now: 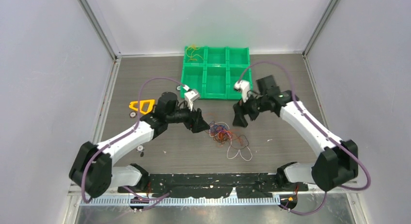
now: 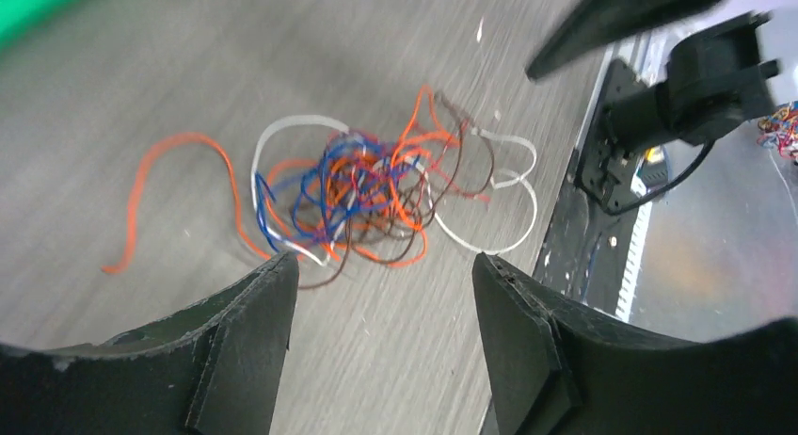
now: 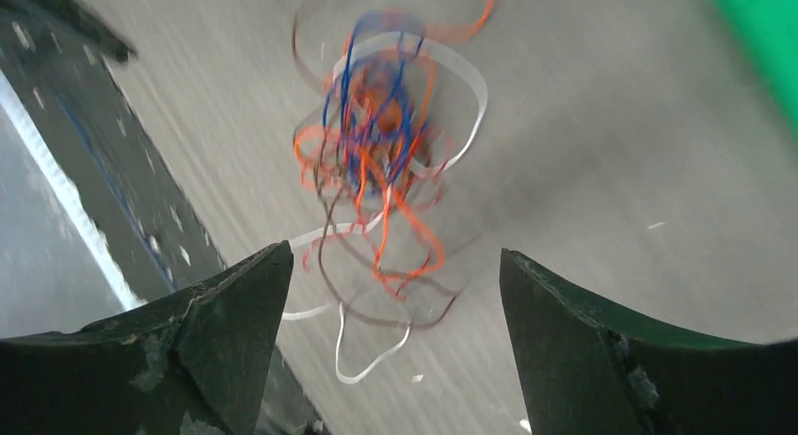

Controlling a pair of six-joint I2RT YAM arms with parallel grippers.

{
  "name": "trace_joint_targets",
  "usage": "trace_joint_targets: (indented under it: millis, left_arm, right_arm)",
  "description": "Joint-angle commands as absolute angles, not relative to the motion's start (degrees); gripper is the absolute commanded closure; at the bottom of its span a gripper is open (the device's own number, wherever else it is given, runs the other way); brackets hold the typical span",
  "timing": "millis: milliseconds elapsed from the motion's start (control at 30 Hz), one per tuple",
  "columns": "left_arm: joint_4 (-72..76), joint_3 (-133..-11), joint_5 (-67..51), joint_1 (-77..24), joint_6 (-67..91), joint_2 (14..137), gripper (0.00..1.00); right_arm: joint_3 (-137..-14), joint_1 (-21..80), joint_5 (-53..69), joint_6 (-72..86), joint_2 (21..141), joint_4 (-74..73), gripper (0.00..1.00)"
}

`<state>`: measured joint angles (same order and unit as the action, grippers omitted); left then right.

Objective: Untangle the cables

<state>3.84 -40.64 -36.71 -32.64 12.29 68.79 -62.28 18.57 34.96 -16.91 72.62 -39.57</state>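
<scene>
The cables (image 1: 223, 132) lie on the table as one tangle of orange, blue, brown, red and white wires, with white loops (image 1: 240, 149) trailing toward the near edge. My left gripper (image 1: 201, 123) hovers just left of the tangle and my right gripper (image 1: 240, 118) just right of it. In the left wrist view the tangle (image 2: 362, 195) sits beyond the left gripper (image 2: 384, 262), which is open with only bare table between its fingers. The right wrist view shows the tangle (image 3: 381, 143), blurred, ahead of the open right gripper (image 3: 395, 254); nothing is gripped.
A green tray (image 1: 216, 71) with several compartments stands at the back; a yellow wire (image 1: 193, 52) lies in its far-left compartment. A yellow-orange triangular piece (image 1: 142, 106) lies left of the left arm. Small round bits (image 1: 140, 148) dot the table.
</scene>
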Motion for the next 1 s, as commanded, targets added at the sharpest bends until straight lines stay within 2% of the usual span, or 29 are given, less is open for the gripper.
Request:
trace_joint_targets:
  millis: [0,167,367,400,500,533,633,667,800,967]
  left_arm:
    - [0.17,-42.63,-38.47,-33.43,17.68,77.1,0.3]
    - [0.51,-46.73,-36.83,-33.55,19.39,85.82,0.29]
    - [0.28,-52.02,-35.17,-33.57,22.6,95.85,0.3]
    - [0.33,-52.83,-34.76,-33.69,23.57,97.24,0.32]
    - [0.59,-54.31,-34.65,-33.92,25.94,100.67,0.44]
    - [0.91,-54.39,-35.15,-33.9,26.03,101.21,0.55]
    - [1.24,-53.9,-39.36,-32.93,25.78,100.46,0.95]
    - [1.67,-53.05,-40.43,-32.09,26.25,99.17,1.0]
    - [-5.13,-48.82,-38.59,-26.91,22.36,88.76,1.0]
    - [-18.28,-44.77,-34.66,-17.57,13.28,77.42,1.0]
  right_arm:
    - [-59.06,23.82,28.26,-26.45,78.43,-45.49,0.13]
    - [-59.82,26.47,28.71,-22.56,87.34,-40.29,0.14]
    - [-59.64,28.05,30.09,-21.83,95.62,-37.73,0.25]
    - [-59.14,28.18,29.47,-21.76,96.02,-37.01,0.31]
    - [-58.6,28.29,27.42,-21.5,96.83,-35.9,0.51]
    - [-58.35,28.3,26.52,-21.46,96.62,-35.91,0.59]
    - [-57.49,28.0,25.14,-22.22,93.64,-37.65,0.7]
    - [-57.31,27.5,24.83,-22.87,92.7,-38.25,0.75]
    - [-55.9,23.6,22.3,-26.33,85.47,-42.98,0.93]
    - [-56.63,15.07,19.61,-32.56,80.07,-50.87,0.95]
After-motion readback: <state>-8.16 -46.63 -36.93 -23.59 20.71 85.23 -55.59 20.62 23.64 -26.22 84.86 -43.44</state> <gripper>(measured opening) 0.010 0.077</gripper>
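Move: The cable tangle's middle lies about 8 cm to the left hand's right, 1 cm ahead and 15 cm below. From the right hand it is some 7 cm left, 4 cm back and 16 cm below. A loose orange strand runs about 7 cm farther out and 5 cm left of the tangle, and the white cable's loops lie roughly 10 cm nearer the base and 8 cm right of it. The green bin's middle is some 27 cm beyond the tangle. Down onto the tangle from both sides: the left hand sinks about 12 cm, easing forward and right and rolling some 30 degrees, the right about 15 cm, drawing slightly back and tipping steeper. The left fingers shut on blue strands, the right on orange and red ones; then the hands lift and pull apart, left going left, right going right. ##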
